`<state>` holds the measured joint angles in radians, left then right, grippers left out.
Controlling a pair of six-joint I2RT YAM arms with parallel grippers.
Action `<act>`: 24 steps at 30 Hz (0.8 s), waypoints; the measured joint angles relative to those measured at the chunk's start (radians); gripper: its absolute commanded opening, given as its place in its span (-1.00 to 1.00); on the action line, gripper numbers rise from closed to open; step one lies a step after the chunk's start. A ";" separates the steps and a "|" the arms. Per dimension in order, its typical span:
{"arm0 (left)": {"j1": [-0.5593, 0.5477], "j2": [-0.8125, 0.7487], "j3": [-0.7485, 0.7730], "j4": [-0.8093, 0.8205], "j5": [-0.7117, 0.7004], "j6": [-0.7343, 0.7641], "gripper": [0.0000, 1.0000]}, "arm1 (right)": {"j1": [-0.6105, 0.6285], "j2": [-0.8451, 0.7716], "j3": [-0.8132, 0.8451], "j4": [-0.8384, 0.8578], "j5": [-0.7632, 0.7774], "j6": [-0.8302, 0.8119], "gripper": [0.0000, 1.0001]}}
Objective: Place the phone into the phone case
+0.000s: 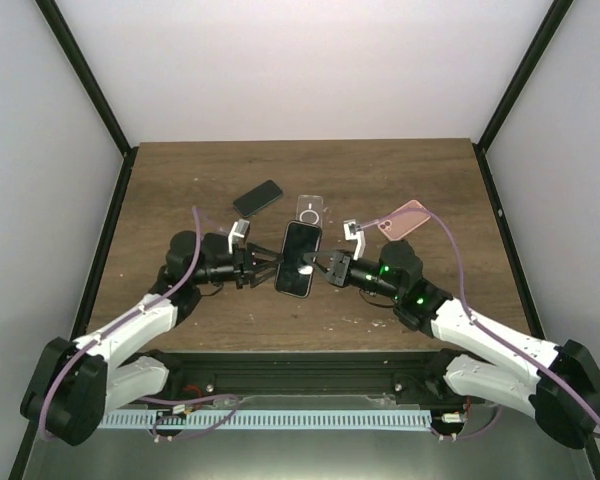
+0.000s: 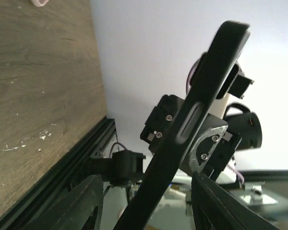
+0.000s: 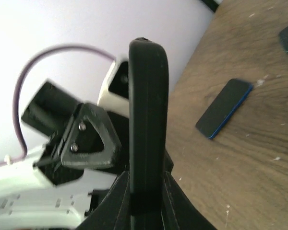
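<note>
A black phone [image 1: 298, 258], with what looks like a black case rim around it, hangs above the table's middle between both arms. My right gripper [image 1: 322, 268] is shut on its right edge; in the right wrist view the phone [image 3: 147, 110] stands edge-on, clamped between the fingers of my right gripper [image 3: 146, 191]. My left gripper [image 1: 264, 266] is open at the phone's left edge. In the left wrist view the phone [image 2: 192, 120] slants between the spread fingers of my left gripper [image 2: 151, 206], touching neither.
A clear case with a white ring [image 1: 309, 211] lies just behind the held phone. A dark blue-edged phone [image 1: 258, 197] [image 3: 224, 108] lies at the back left. A pink case [image 1: 404, 219] lies at the back right.
</note>
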<state>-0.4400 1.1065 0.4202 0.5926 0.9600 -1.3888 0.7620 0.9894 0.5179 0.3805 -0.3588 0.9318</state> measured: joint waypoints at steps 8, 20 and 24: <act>0.001 -0.103 0.142 -0.238 0.090 0.294 -0.49 | 0.000 -0.006 0.078 -0.074 -0.196 -0.086 -0.93; 0.004 -0.052 0.152 -0.252 0.130 0.383 -1.00 | -0.011 0.007 0.068 -0.078 -0.252 -0.055 0.05; 0.002 -0.033 0.152 -0.230 0.089 0.370 -1.00 | -0.010 -0.020 0.016 -0.055 -0.256 -0.048 0.09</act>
<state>-0.4385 1.0733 0.5720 0.3622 1.0489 -1.0183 0.7525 0.9695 0.5335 0.3252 -0.6147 0.8837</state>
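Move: The cased phone, face up and held by its right long side in the right hand, has its middle about 5 cm to the right of the open left hand, 1 cm ahead and 2 cm higher; from the right hand it is some 3 cm left and 1 cm ahead. Down on the table, some 22 cm below the left hand, the clear case lies roughly 21 cm ahead and 8 cm right, and the dark phone 28 cm ahead and 6 cm left. The cased phone passes from the right hand to the left: still pinching its right side, the right hand draws it back about 3 cm and a little left, swinging some 15 degrees counter-clockwise. The left hand meanwhile rises 4-5 cm and comes back 2, rolling its far side up about 20 degrees, and closes on the left long side; only then do the right fingers open, and that hand eases slightly back and down. ##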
